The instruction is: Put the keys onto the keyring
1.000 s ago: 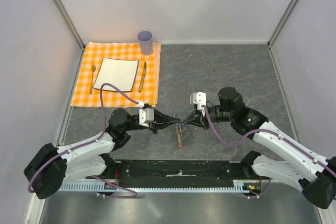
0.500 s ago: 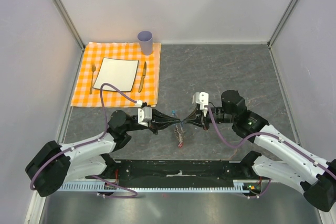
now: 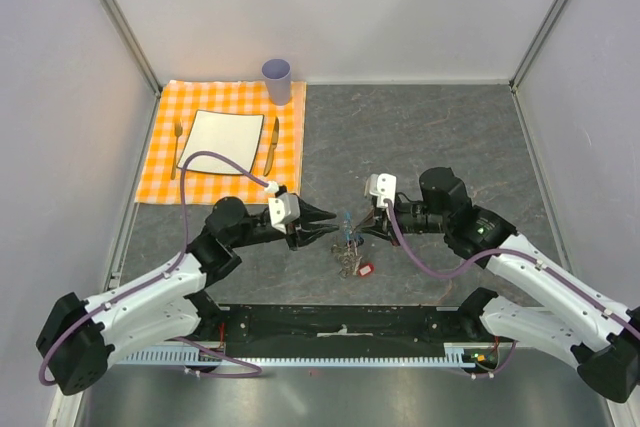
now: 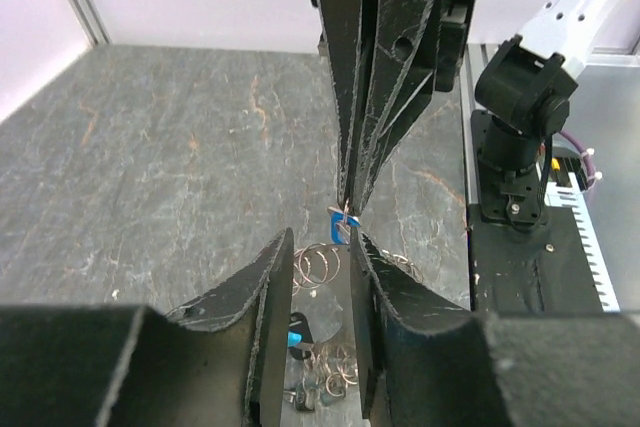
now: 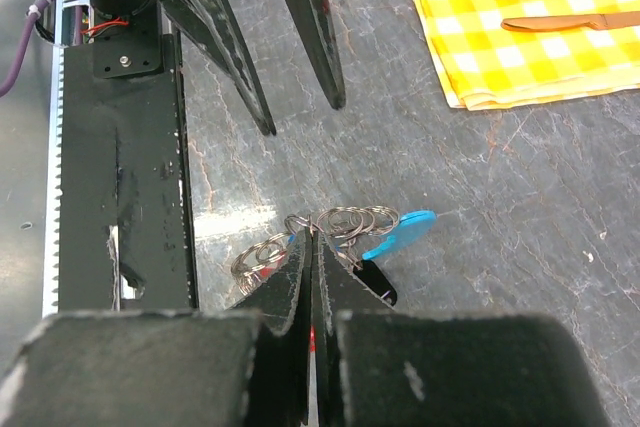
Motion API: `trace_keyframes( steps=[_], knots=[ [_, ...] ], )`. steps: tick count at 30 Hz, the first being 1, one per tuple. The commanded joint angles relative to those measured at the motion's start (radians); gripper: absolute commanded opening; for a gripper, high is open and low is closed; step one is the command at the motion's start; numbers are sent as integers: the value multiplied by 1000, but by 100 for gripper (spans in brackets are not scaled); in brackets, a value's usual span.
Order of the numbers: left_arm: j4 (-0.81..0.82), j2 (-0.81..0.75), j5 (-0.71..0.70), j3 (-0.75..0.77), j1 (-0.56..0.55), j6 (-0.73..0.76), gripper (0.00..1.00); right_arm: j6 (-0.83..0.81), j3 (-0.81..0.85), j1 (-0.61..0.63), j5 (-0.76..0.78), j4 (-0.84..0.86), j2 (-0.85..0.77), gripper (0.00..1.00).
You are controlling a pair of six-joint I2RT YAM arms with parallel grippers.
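My right gripper [image 3: 356, 237] [image 5: 312, 237] is shut on the keyring [image 5: 350, 219], a chain of silver rings with a cyan clasp [image 5: 400, 234], and holds it just above the table. The keys [image 3: 348, 265] hang below in a bunch, with a red tag [image 3: 366, 269] and a blue tag [image 4: 290, 339]. My left gripper [image 3: 328, 228] [image 4: 322, 242] is open and empty, just left of the ring chain [image 4: 320, 262], its fingers either side of it without touching. In the left wrist view the right fingers [image 4: 350, 97] come down from the top, pinched together.
An orange checked cloth [image 3: 160, 162] lies at the back left with a white plate [image 3: 220, 140], a fork [image 3: 177, 147], a knife [image 3: 271, 144] and a lilac cup [image 3: 277, 80]. The black base rail [image 3: 340, 322] runs along the near edge.
My left gripper has let go of the keyring, opened and drawn back left. The bunch now hangs from my right gripper alone, and the red tag has swung out to the right.
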Motion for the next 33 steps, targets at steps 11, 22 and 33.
trace_keyframes(
  steps=[11,22,33],
  knots=[
    [-146,139,62,128,-8,-20,38,-31,73,-3,12,3,23,0],
    [-169,201,-22,154,-71,-88,38,-17,73,-4,35,4,29,0],
    [-203,244,-105,189,-101,-82,33,-14,65,-4,28,6,21,0]
  ],
)
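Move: The small ring with the dark blue tag, pinched in my right fingertips, is about 5 cm to the right of my left hand, roughly level fore-and-aft and some 5 cm lower. Beneath it dangle the wire coils, about 9 cm below my left hand, 5 cm right and 1 cm back. The light blue key is about 2 cm forward, 4 cm right and 7 cm below that hand. For my right hand, the ring is right at the fingertips. I sink my left hand about 5 cm and carry it nearly 4 cm right, down first and then inward, to bring its fingertips around the ring at my right fingertips. The fingers tip downward slightly and the wrist rolls its forward side down, some 20 degrees of turn altogether; they stay about a third open. My right hand keeps its closed pinch almost still. ##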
